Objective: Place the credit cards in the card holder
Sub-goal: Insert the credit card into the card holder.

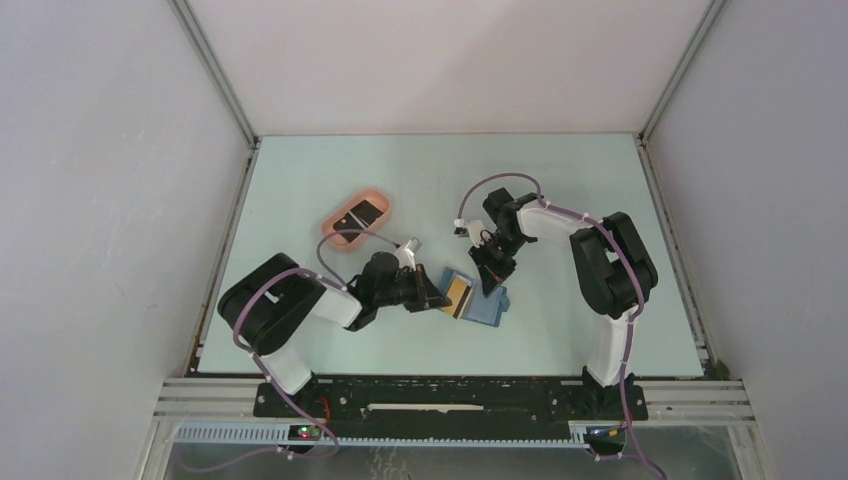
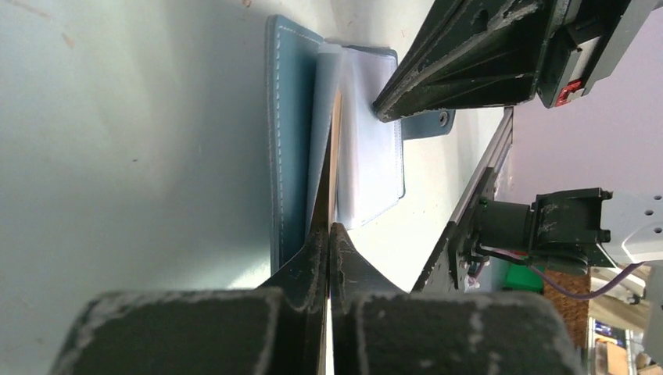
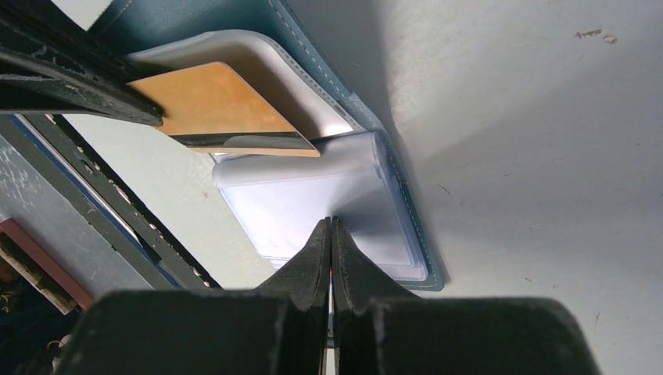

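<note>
The blue card holder lies open on the table, its clear inner pockets fanned up. My left gripper is shut on an orange-tan credit card with a dark stripe. The card's far end sits between the holder's cover and a lifted pocket sheet. The left wrist view shows this card edge-on, running out from the left gripper toward the holder. My right gripper is shut, its tips resting on a clear pocket sheet, beside the orange card. A black credit card lies in the pink tray.
The pink oval tray sits at the back left, just behind the left arm. Both arms meet over the holder near the table's middle front. White walls enclose the table on three sides.
</note>
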`<act>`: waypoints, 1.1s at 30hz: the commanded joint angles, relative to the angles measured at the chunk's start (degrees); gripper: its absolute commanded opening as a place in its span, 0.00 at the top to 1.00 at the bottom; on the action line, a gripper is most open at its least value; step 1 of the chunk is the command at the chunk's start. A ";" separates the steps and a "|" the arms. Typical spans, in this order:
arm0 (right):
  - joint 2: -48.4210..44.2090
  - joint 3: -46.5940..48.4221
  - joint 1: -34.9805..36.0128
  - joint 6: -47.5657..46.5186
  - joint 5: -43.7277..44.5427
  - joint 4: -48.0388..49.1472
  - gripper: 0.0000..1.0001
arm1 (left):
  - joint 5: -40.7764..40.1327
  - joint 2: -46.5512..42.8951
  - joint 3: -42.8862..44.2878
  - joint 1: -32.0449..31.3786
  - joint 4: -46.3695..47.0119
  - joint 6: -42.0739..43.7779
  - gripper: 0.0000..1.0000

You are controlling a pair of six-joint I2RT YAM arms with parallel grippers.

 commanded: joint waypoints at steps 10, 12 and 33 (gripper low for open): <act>-0.85 1.86 -1.59 -1.32 -1.70 0.02 0.91 | 4.38 -3.69 10.41 0.22 -21.66 14.04 1.00; -0.80 1.86 -1.80 -1.47 -1.78 0.02 0.91 | 5.12 -3.05 11.53 0.29 -23.40 14.71 1.00; -6.74 0.71 -2.99 -6.13 -5.94 3.57 0.70 | 7.28 -3.36 13.67 0.26 -27.30 17.32 1.00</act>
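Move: The left hand already pinches the gold credit card, its middle about 2 cm to the right and 1 cm ahead. The middle of the open card holder lies some 5 cm to that hand's right, 1 cm ahead and 2 cm lower; the pink tray is about 16 cm ahead and 17 cm left. From the right fingertips, the holder's middle is about 2 cm left and 1 cm back; the clear pages under them centre 2 cm back, straight in line. Closed on the gold card, the left fingers keep it edge-on among the holder's leaves and swing clockwise some 10 degrees, easing slightly right and up, then back about 1 cm. The right fingertips, at first still down on the clear pages, slide slightly forward and right, then lift clear by about 1 cm, beginning to part. ##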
